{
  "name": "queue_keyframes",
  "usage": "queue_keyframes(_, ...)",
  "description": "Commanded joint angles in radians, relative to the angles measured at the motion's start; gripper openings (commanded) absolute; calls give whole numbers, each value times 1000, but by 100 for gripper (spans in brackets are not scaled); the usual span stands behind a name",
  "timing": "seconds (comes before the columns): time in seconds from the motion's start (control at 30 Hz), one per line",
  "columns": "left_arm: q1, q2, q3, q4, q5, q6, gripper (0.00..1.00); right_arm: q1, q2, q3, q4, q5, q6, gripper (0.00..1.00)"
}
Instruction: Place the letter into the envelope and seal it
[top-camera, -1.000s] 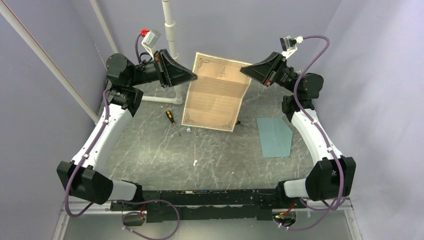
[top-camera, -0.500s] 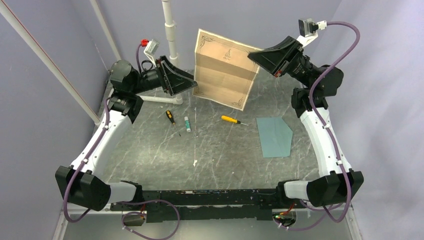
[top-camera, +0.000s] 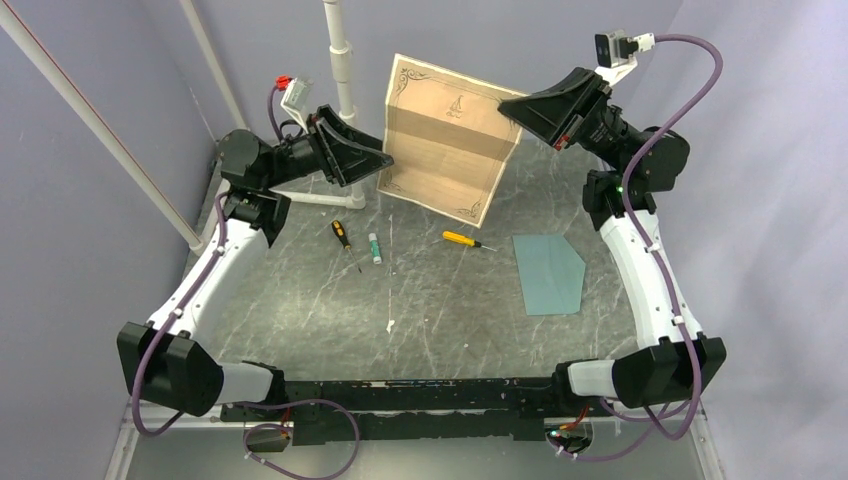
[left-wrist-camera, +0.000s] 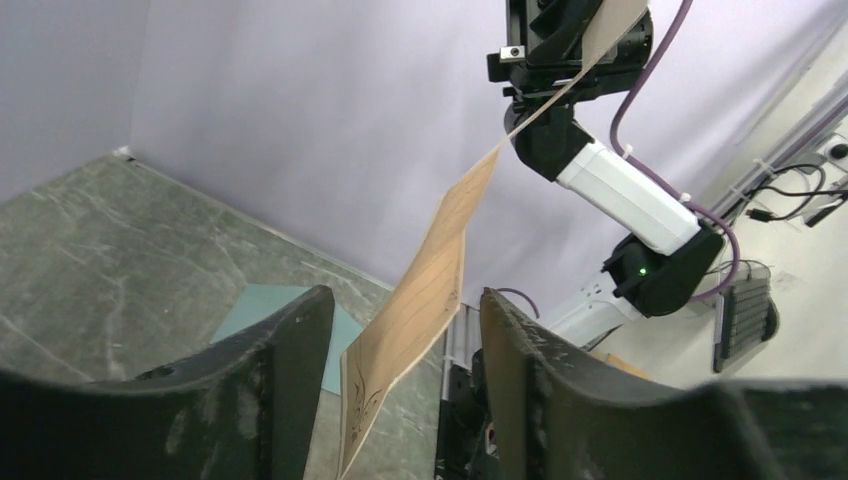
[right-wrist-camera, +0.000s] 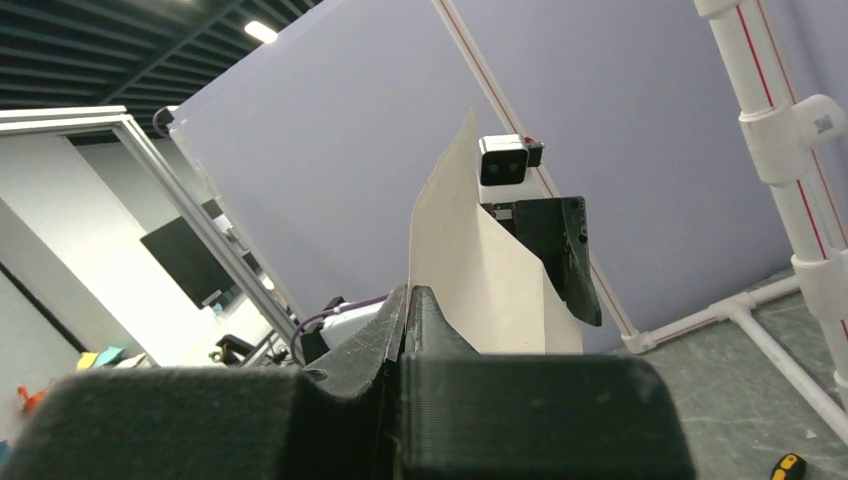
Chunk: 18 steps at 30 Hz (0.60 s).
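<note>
The letter (top-camera: 445, 135), a tan sheet with dark corner ornaments, hangs tilted above the back of the table. My right gripper (top-camera: 512, 104) is shut on its upper right corner; in the right wrist view the jaws (right-wrist-camera: 408, 296) pinch the pale sheet (right-wrist-camera: 480, 265). My left gripper (top-camera: 388, 157) is open at the sheet's lower left edge. In the left wrist view the letter (left-wrist-camera: 430, 280) passes between the two fingers (left-wrist-camera: 290, 380) without touching either. The teal envelope (top-camera: 548, 272) lies flat on the table at the right, also seen as the envelope (left-wrist-camera: 255, 305) behind the left finger.
On the table lie a yellow screwdriver (top-camera: 462, 239), a black and yellow screwdriver (top-camera: 342, 233), a small green and white tube (top-camera: 375, 248) and a small white scrap (top-camera: 389, 324). A white pipe stand (top-camera: 343, 70) rises at the back left. Lilac walls close in on three sides.
My left gripper opened and let go of the letter's left edge. My right gripper raised the letter, which now hangs from it alone and uncovers the yellow screwdriver.
</note>
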Motion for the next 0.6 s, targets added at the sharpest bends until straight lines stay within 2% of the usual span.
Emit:
queue_keyframes(0.0,3,24,19,93,28,-38,53,4,8,37,89,-4,73,0)
queue_keyframes(0.07,3,24,7,83,34,-31,47,7,9,39,87,-9,69,0)
queue_keyframes(0.13,3,16,0,49,32,-7,46,13,11,40,85,-15,65,0)
queue_keyframes(0.3,3,24,18,64,48,0,61,26,22,47,73,-40,69,0)
queue_keyframes(0.37,3,36,25,95,71,-18,63,31,27,49,80,-48,80,0)
queue_keyframes(0.43,3,50,31,122,92,-37,57,34,30,48,87,-47,87,0)
queue_keyframes(0.57,3,74,39,162,125,-76,33,36,27,48,68,-45,61,0)
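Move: The letter hangs unfolded between the hands. Its middle is about 7 cm right of the left hand and 4 cm above it, level in reach, with its left edge at those open fingertips. From the right hand, which pinches its upper right edge, the letter's middle lies about 6 cm left, 1 cm farther out and 7 cm lower. On the table some 56 cm below, the yellow screwdriver is about 8 cm ahead and 1 cm left of the right hand, the envelope about 1 cm ahead and 16 cm right. Keeping its pinch on the letter's upper right edge, the right hand slowly brings it about 1 cm to the left and nearly as much down, towards the left fingers, turning some 5 degrees counter-clockwise. The left hand sinks about 1.5 cm and edges slightly right, its fingers around the letter's left edge closing partway, easing open again and then narrowing to well under half open, not shut. ##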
